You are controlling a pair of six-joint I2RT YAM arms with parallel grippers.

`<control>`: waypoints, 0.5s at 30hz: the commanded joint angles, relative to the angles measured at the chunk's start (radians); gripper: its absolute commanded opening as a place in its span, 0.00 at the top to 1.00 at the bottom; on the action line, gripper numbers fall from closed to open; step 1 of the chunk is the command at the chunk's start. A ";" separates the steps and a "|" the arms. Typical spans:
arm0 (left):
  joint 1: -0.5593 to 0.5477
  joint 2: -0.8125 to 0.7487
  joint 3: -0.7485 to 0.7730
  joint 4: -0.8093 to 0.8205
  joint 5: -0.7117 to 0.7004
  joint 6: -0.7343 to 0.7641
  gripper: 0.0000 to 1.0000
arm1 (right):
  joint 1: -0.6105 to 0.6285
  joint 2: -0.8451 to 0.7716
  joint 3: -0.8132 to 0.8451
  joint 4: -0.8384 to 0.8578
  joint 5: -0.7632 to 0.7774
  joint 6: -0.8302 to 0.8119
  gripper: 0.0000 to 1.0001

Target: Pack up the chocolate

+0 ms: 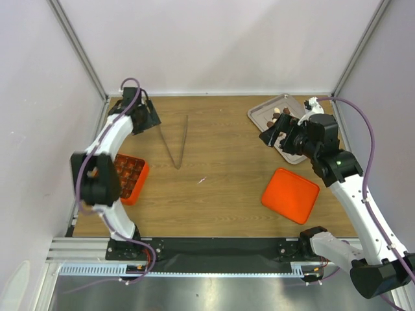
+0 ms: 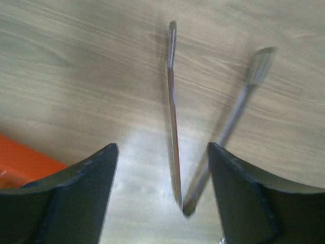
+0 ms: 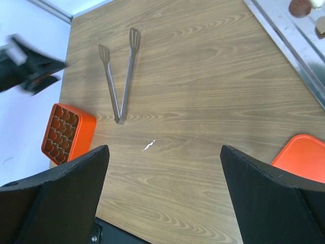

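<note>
Several small brown and cream pieces of chocolate [image 1: 280, 115] lie on a metal tray [image 1: 262, 114] at the back right; two of them [image 3: 299, 6] show at the top corner of the right wrist view. My right gripper [image 1: 271, 135] hovers at the tray's near-left edge, open and empty [image 3: 163, 152]. The orange gridded box [image 1: 130, 178] sits at the left edge. My left gripper [image 1: 148, 115] is at the back left, open [image 2: 162, 147]. In its wrist view the thin metal tongs [image 2: 173, 127] show between the two fingers, touching neither.
The tongs [image 1: 176, 144] lie in a V on the wood, hinge toward the arms. An orange lid [image 1: 290, 195] lies flat at the right front. White walls close in the back and both sides. A small white speck [image 3: 148, 146] lies mid-table.
</note>
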 commanded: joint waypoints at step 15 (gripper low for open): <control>-0.069 0.483 0.298 -0.081 0.023 -0.135 0.52 | 0.000 -0.006 -0.052 0.044 0.005 -0.033 0.00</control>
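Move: The tongs lie as an open V on the table, hinge towards the robot, their middle about 3 cm ahead of the left hand, 6 cm to its right and 16 cm below. The orange box stands some 11 cm back and 12 cm to that hand's left, and a small white scrap about 13 cm back and 16 cm to its right. From the right hand the tongs are roughly 19 cm ahead, 23 cm to the left and 29 cm lower. Down, fast at first and then easing, the left hand sinks about 11 cm towards the left leg of the tongs, reaching some 5 cm forward early on and drifting a little to its right. The wrist tips its fingers 10 to 15 degrees further down while they close from wide to about half open, with no contact to be seen yet. ##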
